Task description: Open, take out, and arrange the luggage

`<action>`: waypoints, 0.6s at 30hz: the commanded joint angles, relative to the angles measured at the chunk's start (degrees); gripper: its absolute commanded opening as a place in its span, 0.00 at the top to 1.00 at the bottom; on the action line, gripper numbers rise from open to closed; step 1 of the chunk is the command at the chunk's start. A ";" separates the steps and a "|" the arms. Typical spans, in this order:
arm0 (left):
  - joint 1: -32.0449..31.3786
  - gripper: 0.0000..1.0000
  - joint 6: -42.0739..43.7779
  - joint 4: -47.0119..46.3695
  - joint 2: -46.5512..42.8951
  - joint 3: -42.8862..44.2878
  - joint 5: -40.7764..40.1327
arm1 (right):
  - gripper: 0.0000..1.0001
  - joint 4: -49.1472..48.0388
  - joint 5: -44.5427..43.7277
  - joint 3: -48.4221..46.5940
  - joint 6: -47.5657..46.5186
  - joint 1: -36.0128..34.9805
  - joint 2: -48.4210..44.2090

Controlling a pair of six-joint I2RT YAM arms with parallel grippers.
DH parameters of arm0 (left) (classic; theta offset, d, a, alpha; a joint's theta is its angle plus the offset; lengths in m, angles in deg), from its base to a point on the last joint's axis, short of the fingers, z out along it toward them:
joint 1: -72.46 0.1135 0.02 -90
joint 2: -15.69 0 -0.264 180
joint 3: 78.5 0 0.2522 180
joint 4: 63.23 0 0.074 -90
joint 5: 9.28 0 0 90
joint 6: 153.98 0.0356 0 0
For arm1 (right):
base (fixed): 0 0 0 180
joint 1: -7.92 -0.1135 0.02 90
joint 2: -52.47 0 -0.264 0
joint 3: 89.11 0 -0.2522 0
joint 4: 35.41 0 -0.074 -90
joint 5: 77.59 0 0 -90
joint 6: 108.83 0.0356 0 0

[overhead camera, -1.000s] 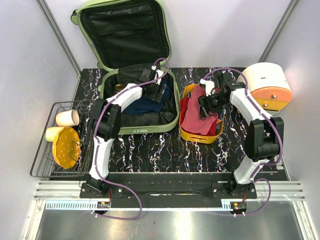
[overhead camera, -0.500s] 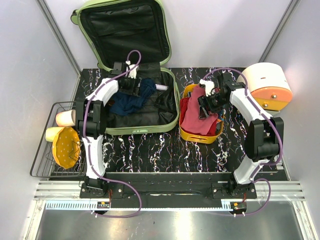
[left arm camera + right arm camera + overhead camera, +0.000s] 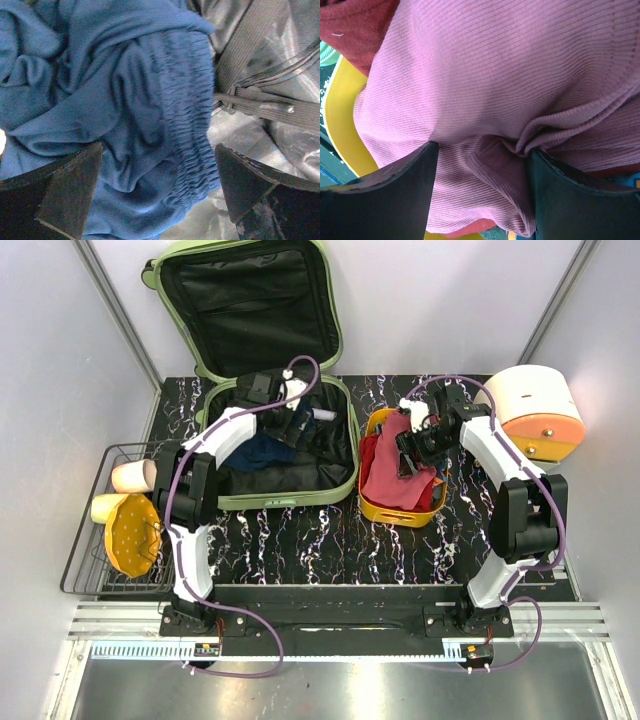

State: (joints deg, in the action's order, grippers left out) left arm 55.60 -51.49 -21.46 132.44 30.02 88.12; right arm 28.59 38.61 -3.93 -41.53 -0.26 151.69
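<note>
The luggage (image 3: pixel 285 498), a pale-green hard-shell suitcase, lies open at the back of the table, its lid (image 3: pixel 250 300) leaning on the wall. My left gripper (image 3: pixel 300 425) hangs inside the base, open wide. A crumpled blue garment (image 3: pixel 125 90) lies under and between its fingers (image 3: pixel 70 190); in the top view the garment (image 3: pixel 262 452) is left of centre. The left gripper (image 3: pixel 157 165) has a grey strap (image 3: pixel 260 102) to its right. My right gripper (image 3: pixel 410 455) is down in the yellow tray (image 3: pixel 400 515). The right gripper (image 3: pixel 482 150) has its jaws apart, pressed into a pink ribbed garment (image 3: pixel 495 65).
A red garment (image 3: pixel 355 20) lies under the pink one in the tray. A wire basket (image 3: pixel 85 570) at the left holds two cups and a yellow perforated piece (image 3: pixel 132 532). A cream and orange round container (image 3: pixel 535 410) stands at the back right. A small white tube (image 3: pixel 325 414) lies in the suitcase.
My left gripper swung left across the suitcase base, then came back toward the middle. The blue garment now lies further left. The right arm has not moved.
</note>
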 commanded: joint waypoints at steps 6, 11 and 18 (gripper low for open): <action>-3.26 0.01 4.38 -0.16 9.71 4.02 -14.50 | 0.23 0.47 -0.09 -2.35 -1.12 0.19 -0.69; -3.00 0.01 4.64 6.96 15.34 11.66 -15.49 | 0.23 0.39 -0.18 -2.53 -1.38 0.10 -0.69; -1.51 0.57 5.53 16.62 19.30 18.00 -5.32 | 0.23 0.56 -0.44 -3.14 -1.47 0.19 -0.96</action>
State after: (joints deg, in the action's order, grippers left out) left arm 51.95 -46.09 -12.94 147.59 45.15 74.52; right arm 29.00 38.58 -4.32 -42.01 -0.26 151.69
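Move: The blue garment lies in the open suitcase below my left hand, its middle about 5 cm to the left, level fore and aft, and 6 cm down; its ribbed waistband faces my open fingers. A small pale roll sits some 5 cm to the right and 4 cm farther out. The yellow tub is about 19 cm to the right and 10 cm back. From my right hand the blue garment lies about 26 cm left and 8 cm ahead. I drop my left hand quickly, about 5 cm, with the fingers wide open, down into the blue garment at its ribbed waistband. Once low, I slide some 2 to 3 cm forward and start to close, the gap narrowing to a little over half and gathering the band between the fingers. Meanwhile the wrist rolls about 15 degrees, swinging the fingertips leftward to point more steeply down. ##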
